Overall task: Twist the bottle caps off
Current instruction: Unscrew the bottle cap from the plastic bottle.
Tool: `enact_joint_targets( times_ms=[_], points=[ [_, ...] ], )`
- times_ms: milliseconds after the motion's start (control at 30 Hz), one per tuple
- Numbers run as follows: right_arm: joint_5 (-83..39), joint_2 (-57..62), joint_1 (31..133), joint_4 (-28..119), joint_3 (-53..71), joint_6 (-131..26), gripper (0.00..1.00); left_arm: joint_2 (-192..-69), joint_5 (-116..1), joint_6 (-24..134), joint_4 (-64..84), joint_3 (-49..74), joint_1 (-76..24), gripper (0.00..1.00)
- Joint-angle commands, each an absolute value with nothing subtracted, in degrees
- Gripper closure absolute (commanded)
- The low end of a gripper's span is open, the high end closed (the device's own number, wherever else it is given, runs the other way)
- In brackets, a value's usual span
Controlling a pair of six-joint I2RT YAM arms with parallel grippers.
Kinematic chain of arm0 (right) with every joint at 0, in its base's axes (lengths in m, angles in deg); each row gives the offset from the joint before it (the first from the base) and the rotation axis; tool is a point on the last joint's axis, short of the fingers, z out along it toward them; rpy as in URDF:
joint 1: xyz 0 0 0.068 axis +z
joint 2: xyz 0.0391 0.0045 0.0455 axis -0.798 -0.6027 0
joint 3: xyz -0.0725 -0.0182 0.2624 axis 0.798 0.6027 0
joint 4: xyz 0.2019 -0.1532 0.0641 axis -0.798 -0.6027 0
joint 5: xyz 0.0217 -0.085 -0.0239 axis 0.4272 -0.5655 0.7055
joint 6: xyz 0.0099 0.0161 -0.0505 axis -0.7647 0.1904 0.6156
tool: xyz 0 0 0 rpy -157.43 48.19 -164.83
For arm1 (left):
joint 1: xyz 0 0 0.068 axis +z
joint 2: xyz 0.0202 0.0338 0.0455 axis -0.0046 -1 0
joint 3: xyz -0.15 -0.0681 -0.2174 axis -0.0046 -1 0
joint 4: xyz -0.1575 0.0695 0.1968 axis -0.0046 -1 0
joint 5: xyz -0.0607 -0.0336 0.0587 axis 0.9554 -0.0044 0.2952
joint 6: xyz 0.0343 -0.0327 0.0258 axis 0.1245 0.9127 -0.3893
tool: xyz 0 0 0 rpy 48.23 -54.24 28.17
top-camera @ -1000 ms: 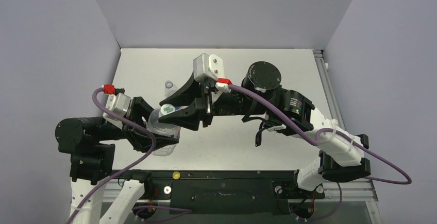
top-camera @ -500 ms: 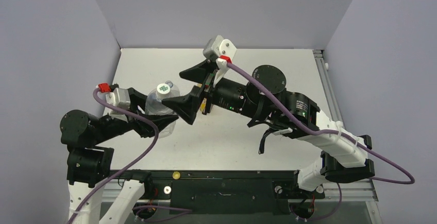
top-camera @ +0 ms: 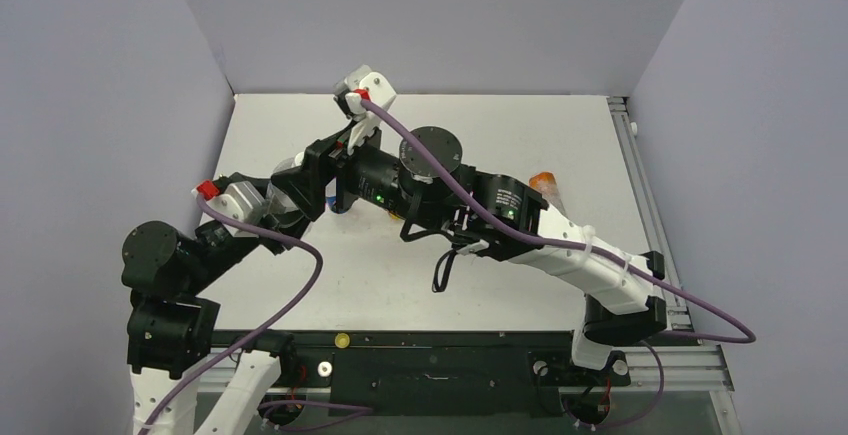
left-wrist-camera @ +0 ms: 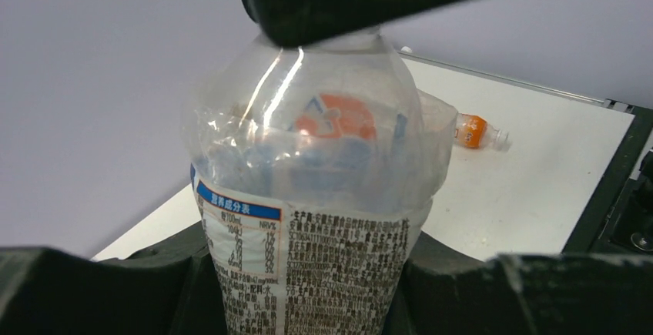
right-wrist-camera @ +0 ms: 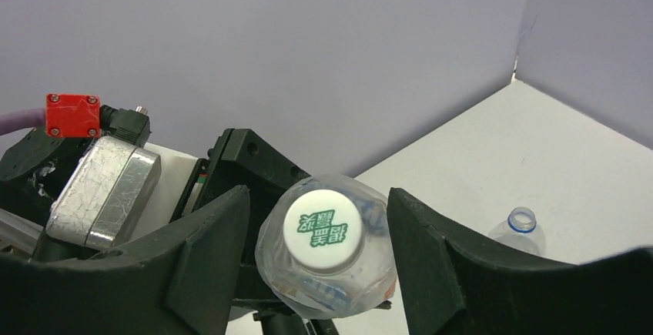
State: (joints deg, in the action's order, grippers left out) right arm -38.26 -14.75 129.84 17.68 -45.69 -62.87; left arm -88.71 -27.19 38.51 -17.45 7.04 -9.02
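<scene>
A clear bottle (left-wrist-camera: pixel 316 196) with a white printed label stands upright in my left gripper (left-wrist-camera: pixel 323 293), which is shut on its lower body. Its white cap (right-wrist-camera: pixel 323 231) with green print is on the neck. My right gripper (right-wrist-camera: pixel 316 216) hangs over the top, open, one finger (right-wrist-camera: pixel 208 250) on each side of the cap with a gap on both sides. From above, the right gripper (top-camera: pixel 318 170) covers part of the bottle. A capless clear bottle (right-wrist-camera: pixel 520 229) with a blue neck ring stands behind.
An orange drink bottle (left-wrist-camera: pixel 477 131) lies on the white table at the right, also seen past the right arm (top-camera: pixel 545 183). A small yellow round piece (top-camera: pixel 342 339) sits on the black rail at the near edge. Grey walls close in on the left, back and right.
My right gripper let go of the cap, opened and swung left and back, and now stands over the cap again. The left arm moved the bottle back and left.
</scene>
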Motion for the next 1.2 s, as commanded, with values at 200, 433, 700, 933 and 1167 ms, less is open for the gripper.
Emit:
enact_joint_targets(
  times_ms=[200, 433, 700, 933, 1167],
  points=[
    [-39.0, -11.9, 128.8, 23.2, -43.0, -65.7, 0.61, -88.5, -31.0, 36.7, -18.3, 7.0, -8.7, 0.98],
    [-39.2, -12.3, 128.7, 22.3, -43.7, -63.9, 0.77, -88.2, -28.9, 38.9, -17.3, 6.4, -8.8, 0.98],
    [-27.5, -8.3, 128.2, 19.4, -42.1, -54.9, 1.0, -89.4, -17.0, 51.2, -13.4, 7.6, -8.8, 0.98],
    [2.4, -2.0, 124.7, 14.7, -40.2, -49.2, 1.0, -91.5, -1.4, 79.6, 10.8, 3.4, -8.8, 0.99],
    [13.8, -0.9, 123.6, 11.4, -39.3, -46.8, 0.99, -92.9, -0.5, 89.8, 17.3, 4.1, -8.9, 0.99]
  ],
)
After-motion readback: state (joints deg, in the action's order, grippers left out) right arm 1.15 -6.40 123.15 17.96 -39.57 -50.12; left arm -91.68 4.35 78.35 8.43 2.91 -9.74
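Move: The white cap stands between the right hand's open fingers, about 1 cm ahead of its hand point and 1 cm below it. From the left hand, which already grips the bottle body, it lies some 10 cm above, 3 cm back and 1 cm right. Far below on the table an opened Pepsi bottle stands about 28 cm ahead of the right hand, laterally level; the yellow bottle is some 27 cm ahead and 12 cm to its right. The cap is pinched as the right fingers close from wide open while both hands nearly hold their place. Then both swing back and to the right together, roughly 8 to 10 cm, twisting against each other: the right wrist turns the cap about 30 degrees counter-clockwise, the left, keeping its grip, turns the bottle about 35 degrees clockwise, tipping its fingers down somewhat. ##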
